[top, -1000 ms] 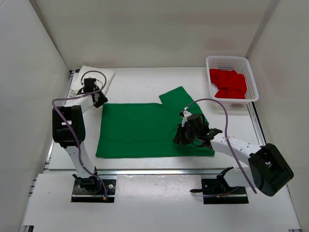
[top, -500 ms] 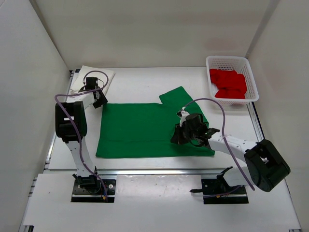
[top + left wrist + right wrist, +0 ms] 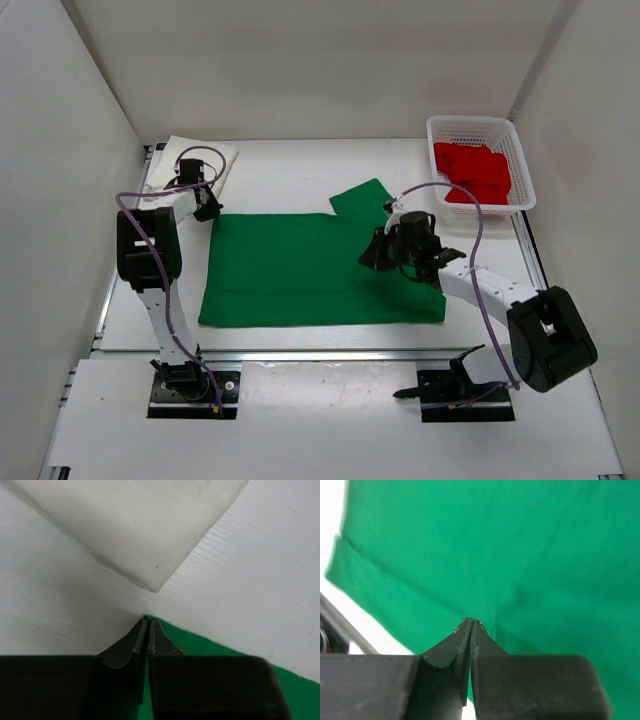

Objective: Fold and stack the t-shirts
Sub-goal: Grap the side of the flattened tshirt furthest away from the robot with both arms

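Note:
The bright green t-shirt (image 3: 290,265) lies partly folded on the white table, one sleeve pointing to the back. My left gripper (image 3: 207,212) is at its far left corner, and in the left wrist view the gripper (image 3: 148,621) is shut on that green corner (image 3: 225,655). The cream-white t-shirt (image 3: 190,160) lies folded just behind it (image 3: 130,525). My right gripper (image 3: 372,255) is shut over the right half of the green shirt. In the right wrist view its tips (image 3: 471,621) meet at a small crease in the cloth (image 3: 520,540); whether cloth is pinched I cannot tell. The red t-shirt (image 3: 472,172) is bunched in the basket.
A white mesh basket (image 3: 470,121) stands at the back right corner. White walls enclose the table on the left, back and right. A metal rail (image 3: 300,352) runs across the table, just behind both arm bases.
The left jaws have closed on the green shirt's far left corner. The right gripper, still shut, has moved away from me across the green shirt.

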{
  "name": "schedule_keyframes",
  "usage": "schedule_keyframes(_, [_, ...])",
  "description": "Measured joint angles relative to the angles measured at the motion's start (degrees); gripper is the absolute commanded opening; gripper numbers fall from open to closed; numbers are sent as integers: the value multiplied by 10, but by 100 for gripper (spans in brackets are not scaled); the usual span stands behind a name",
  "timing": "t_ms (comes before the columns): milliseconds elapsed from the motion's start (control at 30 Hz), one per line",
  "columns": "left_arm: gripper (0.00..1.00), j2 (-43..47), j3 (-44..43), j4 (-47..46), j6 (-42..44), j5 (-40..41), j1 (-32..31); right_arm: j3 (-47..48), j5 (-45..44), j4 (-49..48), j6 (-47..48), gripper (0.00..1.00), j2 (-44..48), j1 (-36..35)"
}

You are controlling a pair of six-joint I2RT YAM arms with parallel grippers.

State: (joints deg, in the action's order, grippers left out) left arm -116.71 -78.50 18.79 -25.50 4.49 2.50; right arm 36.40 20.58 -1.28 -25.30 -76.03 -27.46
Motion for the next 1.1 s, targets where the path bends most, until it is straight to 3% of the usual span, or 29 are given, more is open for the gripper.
schedule_keyframes(167, [3, 0, 0, -2, 0, -10, 0, 99, -25, -30, -2, 14, -76, 48])
schedule_keyframes(300, [0, 0, 5, -16, -3, -12, -3, 236, -87, -12, 17, 27, -198, 84])
schedule_keyframes(533, [0, 11, 36, -57, -12, -21, -3, 456, -165, 68, 58, 27, -397, 134])
schedule_keyframes(800, [0, 12, 41, -68, -18, -38, -2, 746, -216, 219, 97, 36, -596, 133])
schedule_keyframes(1100, [0, 12, 43, -73, -20, -49, -1, 1090, -259, 410, 122, 31, -782, 128])
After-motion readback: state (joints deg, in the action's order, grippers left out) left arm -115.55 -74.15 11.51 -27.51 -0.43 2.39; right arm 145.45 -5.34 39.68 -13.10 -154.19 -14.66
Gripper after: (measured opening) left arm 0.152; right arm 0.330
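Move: The right hand's aim, the far sleeve corner of the flattened green t-shirt, lies about 35 cm ahead of it, 7 cm to its right and 8 cm below; the white basket with the red t-shirt stands roughly 33 cm to the right of that corner and 3 cm farther out. From the left hand the sleeve corner is some 15 cm ahead and 45 cm right, with the folded white t-shirt 17 cm ahead and 9 cm left. The right arm sweeps about 36 cm forward over the green t-shirt and some 7 cm right, rising a little before sinking below its starting height, while its wrist turns roughly 25 degrees clockwise and the shut fingers part to a third open around the far sleeve corner. The left hand still pinches the shirt's far left corner and draws it slightly right. ##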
